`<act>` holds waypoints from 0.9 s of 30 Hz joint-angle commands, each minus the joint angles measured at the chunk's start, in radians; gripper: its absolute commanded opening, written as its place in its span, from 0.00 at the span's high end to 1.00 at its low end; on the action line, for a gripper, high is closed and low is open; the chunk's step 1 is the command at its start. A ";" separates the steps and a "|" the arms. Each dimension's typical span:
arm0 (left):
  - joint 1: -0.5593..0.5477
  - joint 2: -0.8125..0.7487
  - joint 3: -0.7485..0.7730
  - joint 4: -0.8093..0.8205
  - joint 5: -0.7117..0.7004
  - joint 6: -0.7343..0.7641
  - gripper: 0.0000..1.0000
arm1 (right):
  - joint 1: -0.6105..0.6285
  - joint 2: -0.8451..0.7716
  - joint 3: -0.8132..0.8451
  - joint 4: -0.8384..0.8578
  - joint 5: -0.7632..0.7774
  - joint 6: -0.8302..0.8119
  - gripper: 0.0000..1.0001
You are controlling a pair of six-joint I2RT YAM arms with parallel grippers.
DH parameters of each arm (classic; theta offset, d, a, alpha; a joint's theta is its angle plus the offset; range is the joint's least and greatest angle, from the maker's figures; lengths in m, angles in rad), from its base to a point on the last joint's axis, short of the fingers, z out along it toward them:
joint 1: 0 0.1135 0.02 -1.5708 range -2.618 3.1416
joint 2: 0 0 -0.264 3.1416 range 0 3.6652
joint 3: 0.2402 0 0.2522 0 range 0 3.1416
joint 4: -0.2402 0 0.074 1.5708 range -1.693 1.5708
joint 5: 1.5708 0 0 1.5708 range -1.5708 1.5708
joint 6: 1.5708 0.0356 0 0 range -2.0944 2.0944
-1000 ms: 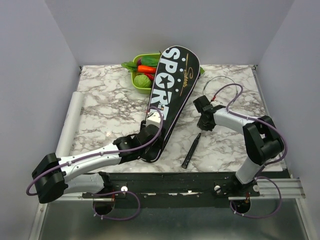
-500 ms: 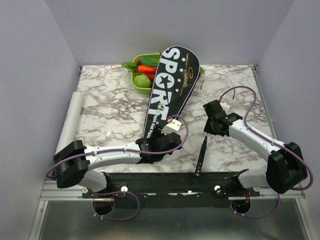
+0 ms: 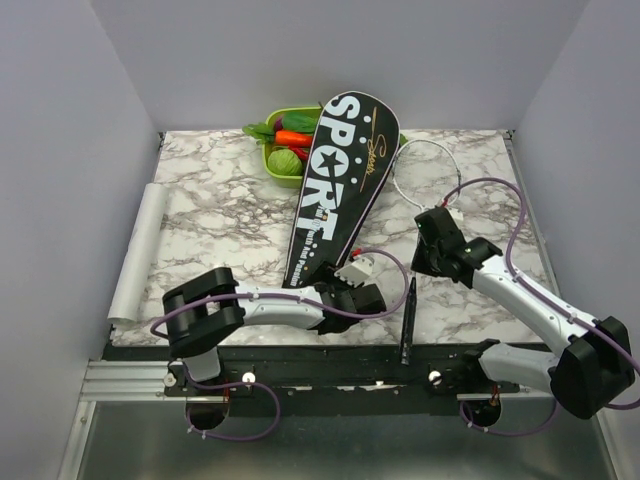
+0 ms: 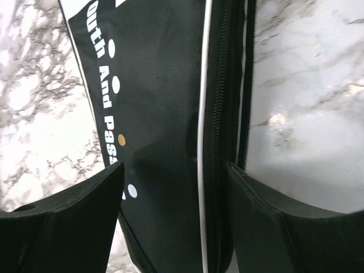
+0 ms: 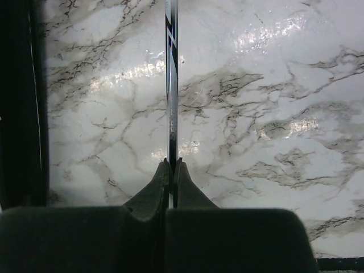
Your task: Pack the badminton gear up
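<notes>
The long black bag (image 3: 340,170) lettered "SPORT" lies on the marble, its wide end resting over the green tray. In the left wrist view its narrow end (image 4: 165,114) with the zipper lies between my left gripper's (image 4: 173,190) open fingers (image 4: 68,222). From above, that gripper (image 3: 335,290) sits at the bag's near tip. A silver racket lies right of the bag, with its hoop (image 3: 425,170) far and its black handle (image 3: 407,320) near. My right gripper (image 3: 435,252) is shut on the racket's thin shaft (image 5: 171,85), pinched at the fingertips (image 5: 172,166).
A green tray (image 3: 272,160) of toy vegetables stands at the back, partly under the bag. A white roll (image 3: 140,250) lies along the table's left edge. Grey walls close in both sides. The black rail (image 3: 330,365) runs along the near edge.
My right arm has drawn the racket toward the near edge, and its hoop now shows beside the bag. My left gripper has come down at the bag's near tip and opened wider.
</notes>
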 commanded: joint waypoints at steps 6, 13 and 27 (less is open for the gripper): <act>-0.005 0.043 0.003 -0.022 -0.162 -0.015 0.74 | 0.038 -0.037 -0.041 -0.016 -0.016 0.002 0.99; -0.006 -0.113 -0.049 0.079 -0.063 0.048 1.00 | 0.062 -0.124 -0.095 -0.045 -0.052 0.002 0.99; 0.012 -0.209 0.007 0.096 0.091 0.068 1.00 | 0.219 -0.227 -0.122 -0.234 0.007 0.066 0.99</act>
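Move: The bag's zip edge lies almost between the left hand's open fingers, only about 1 cm ahead and 1 cm to the left of their midpoint. The racket grip hangs some 18 cm to the right of that hand and 14 cm back. The right hand already holds the racket by its shaft; from it the zip edge lies about 20 cm left, level fore and aft and roughly 8 cm lower, with the racket head some 28 cm ahead and 3 cm right. The bag's zip edge is pinched by the left fingers, which edge leftward and shut on it, then lift it about 4 cm while drifting back some 2 cm to the right. Meanwhile the racket, still gripped by the shaft, is drawn back about 8 cm by the right hand, up off the table, its last part turning some 10 degrees counter-clockwise so the head swings towards the bag. ##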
